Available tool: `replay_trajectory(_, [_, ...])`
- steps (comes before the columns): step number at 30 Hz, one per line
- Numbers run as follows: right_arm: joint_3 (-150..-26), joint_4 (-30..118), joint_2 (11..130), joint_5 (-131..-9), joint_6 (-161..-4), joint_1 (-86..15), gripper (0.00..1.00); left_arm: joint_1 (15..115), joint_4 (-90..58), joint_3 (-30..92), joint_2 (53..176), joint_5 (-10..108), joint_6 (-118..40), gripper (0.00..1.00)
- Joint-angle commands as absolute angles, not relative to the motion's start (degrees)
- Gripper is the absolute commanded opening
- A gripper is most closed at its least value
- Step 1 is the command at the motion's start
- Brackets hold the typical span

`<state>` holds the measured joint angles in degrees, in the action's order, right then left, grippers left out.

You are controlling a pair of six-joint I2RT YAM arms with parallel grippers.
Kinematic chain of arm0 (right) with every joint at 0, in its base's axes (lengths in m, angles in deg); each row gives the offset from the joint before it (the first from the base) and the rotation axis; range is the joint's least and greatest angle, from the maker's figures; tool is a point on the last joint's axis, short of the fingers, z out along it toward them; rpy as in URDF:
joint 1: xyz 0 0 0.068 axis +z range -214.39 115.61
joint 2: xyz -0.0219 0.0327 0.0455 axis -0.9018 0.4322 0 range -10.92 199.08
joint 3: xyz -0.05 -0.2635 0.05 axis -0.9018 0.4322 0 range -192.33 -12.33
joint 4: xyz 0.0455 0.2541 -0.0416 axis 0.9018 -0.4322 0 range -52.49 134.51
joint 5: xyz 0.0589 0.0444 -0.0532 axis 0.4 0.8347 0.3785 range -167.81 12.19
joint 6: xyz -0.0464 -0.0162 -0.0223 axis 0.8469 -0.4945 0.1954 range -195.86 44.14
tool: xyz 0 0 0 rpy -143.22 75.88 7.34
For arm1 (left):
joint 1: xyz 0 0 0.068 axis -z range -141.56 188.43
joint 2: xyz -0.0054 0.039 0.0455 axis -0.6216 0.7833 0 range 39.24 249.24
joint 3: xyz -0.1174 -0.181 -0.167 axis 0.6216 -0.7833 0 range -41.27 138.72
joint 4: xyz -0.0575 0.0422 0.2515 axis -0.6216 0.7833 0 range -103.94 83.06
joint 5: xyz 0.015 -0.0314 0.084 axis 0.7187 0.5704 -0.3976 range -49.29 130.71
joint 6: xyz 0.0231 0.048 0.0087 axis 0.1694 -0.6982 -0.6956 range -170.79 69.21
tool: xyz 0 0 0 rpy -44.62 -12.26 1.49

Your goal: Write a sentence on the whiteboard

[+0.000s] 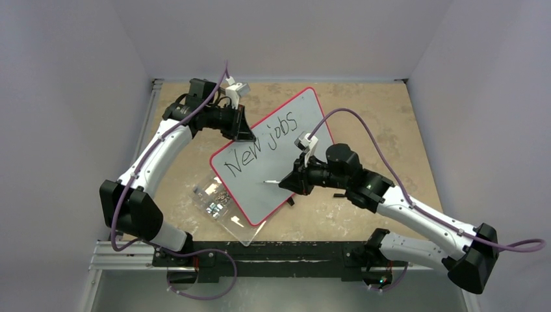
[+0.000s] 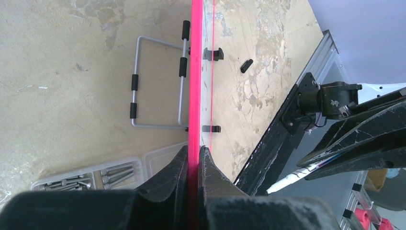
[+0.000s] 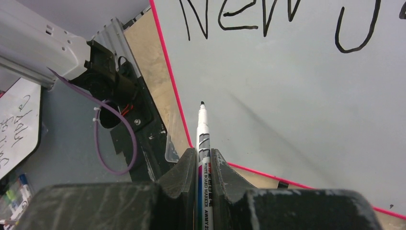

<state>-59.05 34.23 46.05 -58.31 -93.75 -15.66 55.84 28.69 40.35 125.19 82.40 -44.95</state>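
Observation:
The whiteboard (image 1: 256, 192) (image 3: 297, 86), white with a thin red rim, stands tilted up in the middle of the table. My left gripper (image 1: 243, 133) (image 2: 194, 151) is shut on its red rim (image 2: 195, 72) at the far left edge. Of the sentence (image 1: 261, 145) (image 3: 239, 14), the black words "New jobs" stand in one line. My right gripper (image 1: 290, 183) (image 3: 204, 152) is shut on a white board marker (image 3: 203, 132) (image 1: 271, 181). Its black tip points at the blank board below "New", near the board's left rim. Whether the tip touches cannot be told.
A clear plastic box of screws (image 1: 217, 203) (image 2: 91, 175) lies partly under the board's near corner. The board's wire stand (image 2: 158, 86) and a small black cap (image 2: 246, 65) show below it. The arms' black base rail (image 1: 286, 253) runs along the near table edge.

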Motion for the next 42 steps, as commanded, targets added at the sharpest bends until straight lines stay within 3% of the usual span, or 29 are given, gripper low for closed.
replay_trajectory(1, [-59.07, 38.90, 46.27, -59.28, -91.39, -14.90, 0.00, 55.68, 23.81, 40.20, 124.70, 75.91, -45.88, 0.00])
replay_trajectory(19, [-62.47, 45.82, 57.85, -59.00, -88.84, -9.24, 0.00, 55.74, 23.89, 40.64, 125.62, 74.63, -45.28, 0.00])
replay_trajectory(42, [-65.25, 47.86, 64.48, -61.96, -87.89, -8.63, 0.00, 56.01, 24.03, 40.90, 126.30, 74.72, -45.16, 0.00])
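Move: The right hand holds the marker over the whiteboard; the blank spot for its tip, below the N of "New", lies about 13 cm left, 3 cm ahead and 7 cm below. From this hand "New" is some 9 cm ahead, 13 cm left and 4 cm down, and "jobs" about 17 cm straight ahead, only about 1 cm lower. For the left hand, pinching the board's upper edge, the spot is roughly 13 cm back, 2 cm left and 8 cm down. Keeping its grip on the marker, the right hand carries it about 7 cm left and 4 cm down over the blank lower board, most of the drop coming early, and turns slightly counter-clockwise until the tip touches down below the N, near the red left border. The left hand stays put, still pinching the upper edge and holding the board against the pen. ##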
